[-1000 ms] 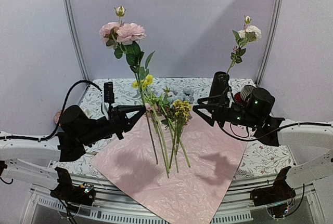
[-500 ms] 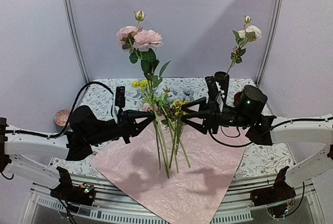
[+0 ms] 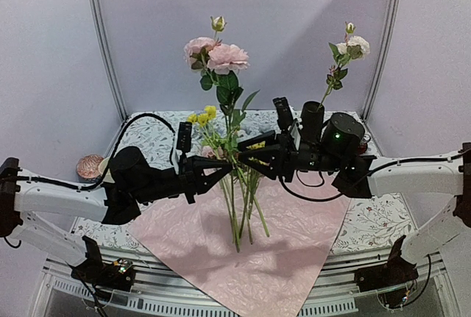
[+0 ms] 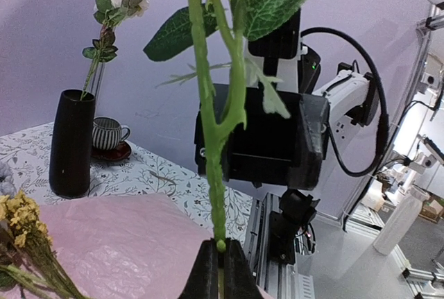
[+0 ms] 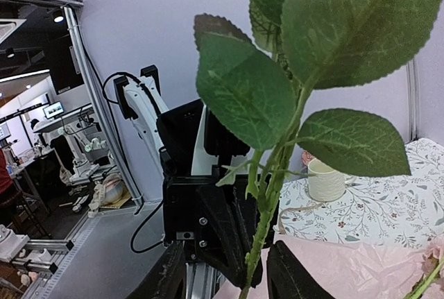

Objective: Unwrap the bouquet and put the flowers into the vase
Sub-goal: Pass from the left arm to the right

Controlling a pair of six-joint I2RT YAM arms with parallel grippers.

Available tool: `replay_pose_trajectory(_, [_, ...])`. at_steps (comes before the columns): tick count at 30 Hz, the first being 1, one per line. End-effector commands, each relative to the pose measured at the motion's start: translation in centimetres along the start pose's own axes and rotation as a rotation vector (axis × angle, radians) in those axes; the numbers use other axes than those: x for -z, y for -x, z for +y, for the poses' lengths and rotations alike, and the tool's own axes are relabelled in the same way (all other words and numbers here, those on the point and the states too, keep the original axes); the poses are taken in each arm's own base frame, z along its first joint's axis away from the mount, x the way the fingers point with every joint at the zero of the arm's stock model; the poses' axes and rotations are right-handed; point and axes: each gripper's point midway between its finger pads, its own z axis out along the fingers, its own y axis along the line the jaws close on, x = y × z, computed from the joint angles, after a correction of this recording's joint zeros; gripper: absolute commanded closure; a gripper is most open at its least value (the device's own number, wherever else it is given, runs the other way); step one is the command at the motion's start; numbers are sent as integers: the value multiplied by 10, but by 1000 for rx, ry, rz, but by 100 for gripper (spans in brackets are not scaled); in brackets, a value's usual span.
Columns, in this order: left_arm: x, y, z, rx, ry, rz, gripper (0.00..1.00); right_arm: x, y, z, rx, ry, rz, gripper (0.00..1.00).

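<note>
My left gripper [image 3: 232, 164] [image 4: 220, 247] is shut on the green stem [image 4: 211, 125] of a pink rose [image 3: 221, 56] and holds it upright above the spread pink wrapping paper [image 3: 243, 258]. My right gripper [image 3: 243, 157] [image 5: 229, 261] faces it tip to tip. Its jaws stand apart on either side of the same stem [image 5: 267, 202], with gaps showing. More flowers [image 3: 254, 151], yellow among them, lie on the paper. The black vase [image 3: 310, 122] [image 4: 71, 143] stands at the back right with a cream flower [image 3: 355, 43] in it.
A ribbed cup on a red saucer [image 4: 109, 134] sits beside the vase. A cream cup [image 5: 325, 180] stands on the floral tablecloth [image 3: 372, 225] at the left. The two arms meet over the table's middle, and booth walls close in behind.
My left arm has carried the rose to the right. The right arm has swung left to meet it, and its jaws have narrowed around the stem.
</note>
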Motion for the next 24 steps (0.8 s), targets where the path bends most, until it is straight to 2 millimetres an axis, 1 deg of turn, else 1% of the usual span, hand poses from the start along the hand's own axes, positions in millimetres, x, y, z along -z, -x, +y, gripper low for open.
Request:
replay_pose_trajectory(1, [-9,12,-14,-32,-43,-35,100,-12,7,2,-18,20,-25,60])
replay_pose_trajectory(3, [-10,13,-15,-38,-44,-35,100,-14,6,3,-19,27,-23,63])
replay_pose_trajectory(9, [-12,12,-18,-49,-55,-32,100,-17,4,0,-26,20,-17,64])
replay_pose_trajectory(13, [-12,11,-20,-58,-63,-30,100,-18,3,0,-28,29,-13,73])
replay_pose_trajectory(17, [-13,10,-20,-59,-63,-27,100,-19,3,2,-28,41,-11,74])
replay_pose_trajectory(21, [-14,7,-21,-58,-66,-21,100,-19,2,2,-27,41,-11,85])
replay_pose_trajectory(23, [-14,7,-21,-59,-66,-20,100,-19,2,2,-25,41,-11,95])
replay_pose_trajectory(24, [-14,7,-21,-60,-67,-20,100,-19,3,3,-22,41,-12,97])
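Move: The pink-rose stem, held upright by the left hand, crosses between the open right fingers at their height, about 3 cm left of that hand point and 1 cm ahead. The black vase stands some 28 cm ahead and 24 cm right of the right hand, its middle roughly 17 cm lower; the loose flowers lie about 12 cm ahead and 28 cm below, straight in line. From the left hand, the right gripper is about 3 cm right, level ahead, 4 cm higher. The right hand eases about 1.5 cm left, slightly down, and pinches the stem just above the left fingers' grip. ##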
